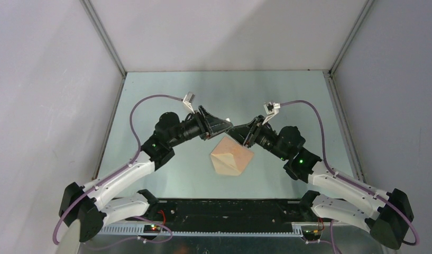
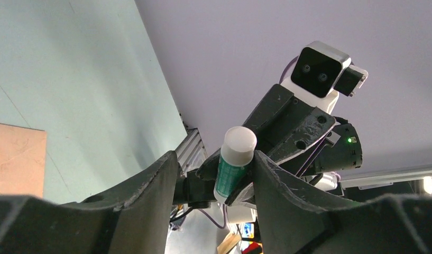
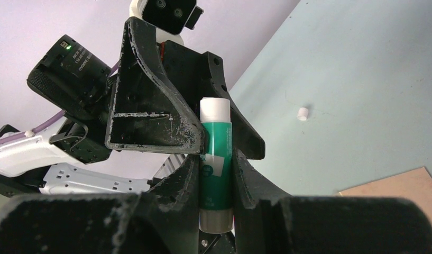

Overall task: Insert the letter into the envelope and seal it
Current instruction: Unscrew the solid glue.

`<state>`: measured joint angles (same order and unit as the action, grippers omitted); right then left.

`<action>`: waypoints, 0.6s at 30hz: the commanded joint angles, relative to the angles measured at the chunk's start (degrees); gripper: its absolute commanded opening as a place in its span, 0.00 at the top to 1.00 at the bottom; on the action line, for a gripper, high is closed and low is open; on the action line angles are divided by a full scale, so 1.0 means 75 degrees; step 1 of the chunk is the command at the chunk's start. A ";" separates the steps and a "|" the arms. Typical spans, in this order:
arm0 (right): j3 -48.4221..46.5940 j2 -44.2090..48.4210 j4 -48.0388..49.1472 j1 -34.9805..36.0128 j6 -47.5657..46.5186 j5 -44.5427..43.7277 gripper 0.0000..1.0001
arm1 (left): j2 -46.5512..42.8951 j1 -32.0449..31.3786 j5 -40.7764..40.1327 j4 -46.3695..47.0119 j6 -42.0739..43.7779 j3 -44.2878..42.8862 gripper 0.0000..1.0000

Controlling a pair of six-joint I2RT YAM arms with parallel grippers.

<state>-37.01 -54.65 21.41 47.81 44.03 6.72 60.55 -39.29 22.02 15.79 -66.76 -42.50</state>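
The tan envelope (image 1: 232, 156) lies flat on the table in front of both grippers, its diagonal seams showing. A corner of it appears in the left wrist view (image 2: 15, 159) and in the right wrist view (image 3: 398, 185). No separate letter shows; it is hidden or out of view. My right gripper (image 1: 241, 132) (image 3: 216, 159) is shut on the green body of a glue stick (image 3: 216, 143). My left gripper (image 1: 226, 126) (image 2: 214, 159) faces it, its jaws open around the stick's white cap (image 2: 239, 144). The cap touches one finger, with a gap to the other.
A small white piece (image 3: 302, 113) lies on the pale green table (image 1: 166, 95) beyond the right gripper. Grey walls close in the table on three sides. Both arm bases sit on the black rail (image 1: 229, 209) at the near edge.
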 commanded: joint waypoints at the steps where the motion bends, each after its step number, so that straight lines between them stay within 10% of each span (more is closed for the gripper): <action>1: -0.0321 -0.0040 0.0497 0.0067 -0.0076 -0.0011 1.00 | 0.0018 -0.0116 0.0015 -0.0054 0.0292 -0.0542 0.44; 18: -0.0318 -0.0108 0.0102 0.0084 0.0126 0.0113 1.00 | -0.0048 -0.0160 -0.0126 -0.0488 0.0736 -0.0792 1.00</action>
<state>-37.04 -55.37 21.04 48.27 44.40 6.70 60.77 -40.12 21.23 12.82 -63.99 -45.60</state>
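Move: The glue stick is already held crosswise in the right fingers, white end pointing forward. Its middle lies about 1 cm back of the left hand point, 1 cm to its right and 1 cm higher, between that hand's open fingers; from the right hand it is about 1 cm ahead, at the same height. The envelope lies on the table roughly 29 cm below the left hand, about 1 cm farther forward. The left hand eases up about 1 cm to bring its fingers level with the glue stick, then shuts them from a bit over half open to almost closed, pinching the tube near its white, forward end, with barely any turn of the wrist. The right hand keeps its steady grip on the rear half and stays nearly in place, sinking only about half a centimetre, so that both hands now have hold of the one stick. ##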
